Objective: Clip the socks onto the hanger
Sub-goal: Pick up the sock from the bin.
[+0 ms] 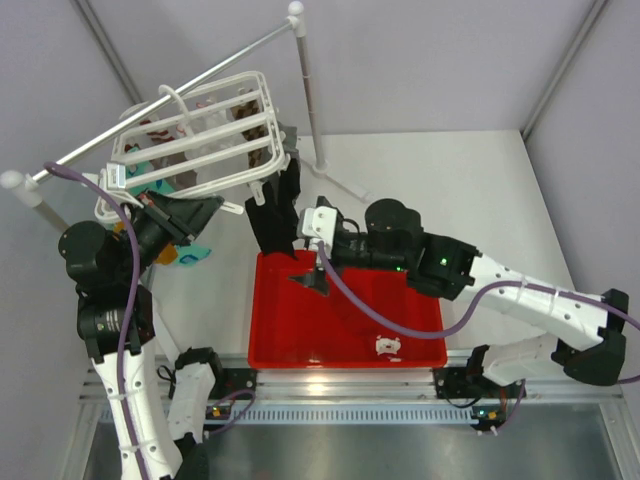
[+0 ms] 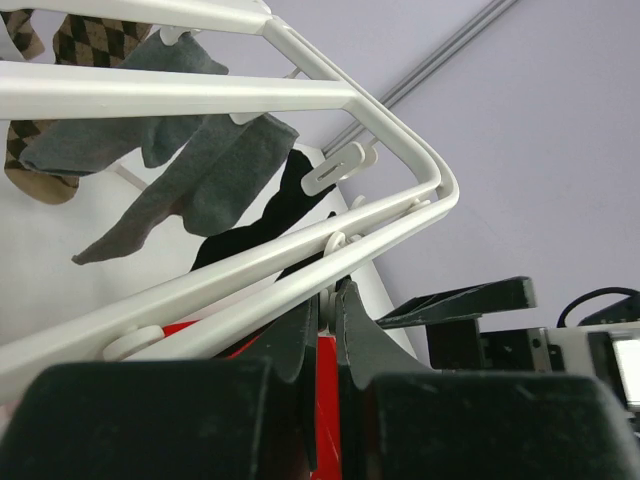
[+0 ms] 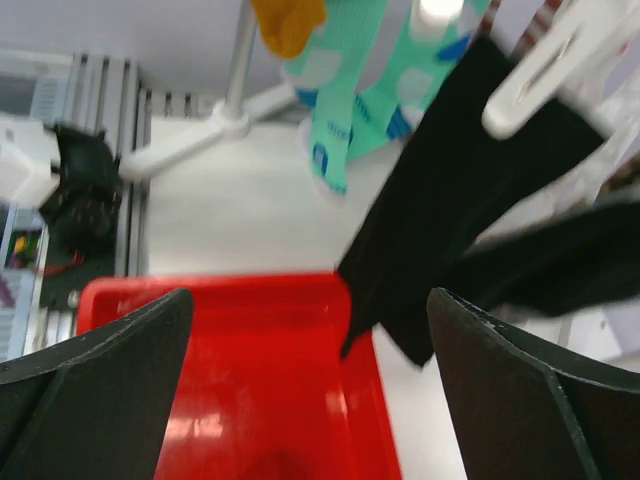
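Observation:
The white slatted hanger hangs tilted from the rail at the upper left. A black sock dangles from its near right corner, its toe just above the red tray's far edge. My left gripper sits under the hanger's near edge. In the left wrist view it is shut on a small white clip below the frame bars. My right gripper is open and empty over the tray. In its wrist view it faces the black sock. No dark red sock shows clearly.
A red tray lies between the arms with one loose white clip in it. A metal rail on white-capped poles holds the hanger. Grey socks, argyle socks, teal patterned socks and an orange sock hang there.

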`<state>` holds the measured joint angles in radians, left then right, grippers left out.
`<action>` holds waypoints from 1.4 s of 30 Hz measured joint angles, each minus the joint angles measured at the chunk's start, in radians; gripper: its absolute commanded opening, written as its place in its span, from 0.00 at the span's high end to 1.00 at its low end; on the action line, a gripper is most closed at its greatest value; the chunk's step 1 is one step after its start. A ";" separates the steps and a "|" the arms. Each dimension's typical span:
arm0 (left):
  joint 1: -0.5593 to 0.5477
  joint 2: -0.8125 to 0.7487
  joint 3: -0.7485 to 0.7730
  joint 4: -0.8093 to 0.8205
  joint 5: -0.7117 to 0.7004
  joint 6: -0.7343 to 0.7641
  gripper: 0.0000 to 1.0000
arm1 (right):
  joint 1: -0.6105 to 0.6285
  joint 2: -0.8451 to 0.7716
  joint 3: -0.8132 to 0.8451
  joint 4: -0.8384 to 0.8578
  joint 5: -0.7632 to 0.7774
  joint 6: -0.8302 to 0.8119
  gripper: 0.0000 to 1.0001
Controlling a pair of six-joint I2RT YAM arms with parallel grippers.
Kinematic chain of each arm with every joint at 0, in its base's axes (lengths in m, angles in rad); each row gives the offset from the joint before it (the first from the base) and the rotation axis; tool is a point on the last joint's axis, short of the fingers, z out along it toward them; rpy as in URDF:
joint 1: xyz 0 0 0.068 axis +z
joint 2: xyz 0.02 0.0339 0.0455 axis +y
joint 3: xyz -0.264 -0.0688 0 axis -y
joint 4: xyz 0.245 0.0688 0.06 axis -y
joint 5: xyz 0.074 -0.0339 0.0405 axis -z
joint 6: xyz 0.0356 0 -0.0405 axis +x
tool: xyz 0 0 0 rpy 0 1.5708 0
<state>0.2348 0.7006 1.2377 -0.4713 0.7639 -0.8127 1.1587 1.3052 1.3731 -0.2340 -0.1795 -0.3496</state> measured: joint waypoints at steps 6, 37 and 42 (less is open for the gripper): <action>0.000 0.000 0.000 0.000 0.003 0.000 1.00 | -0.117 -0.155 -0.238 -0.202 -0.073 -0.074 0.01; 0.000 0.000 0.000 -0.021 0.002 0.038 1.00 | -0.166 0.463 -0.278 -0.208 0.006 -0.291 0.78; 0.000 0.000 0.000 -0.021 0.002 0.041 1.00 | -0.151 0.438 -0.280 -0.235 -0.021 -0.301 1.00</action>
<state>0.2348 0.7006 1.2377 -0.4927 0.7662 -0.7719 1.0080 1.7432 1.0927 -0.4690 -0.2005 -0.6502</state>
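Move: Down in the red bin, the red sock with the white bear print lies about 14 cm to the right of the right hand, 1 cm ahead and some 34 cm below. The bin's middle is roughly 10 cm right, 2 cm ahead and 34 cm below; the black socks hang on the hanger about 6 cm ahead, 6 cm left and 5 cm lower. From the left hand, the red sock lies around 26 cm right, 4 cm back and 42 cm down. Swinging right about 14 cm away from the hanging black socks, the right hand plunges some 34 cm into the red bin, its fingers tipping about 50 degrees from leftward to steeply down. Low down it eases back left about 6 cm and forward 5 cm, then the wide-open fingers shut, pinching the front-left corner of the red sock. ##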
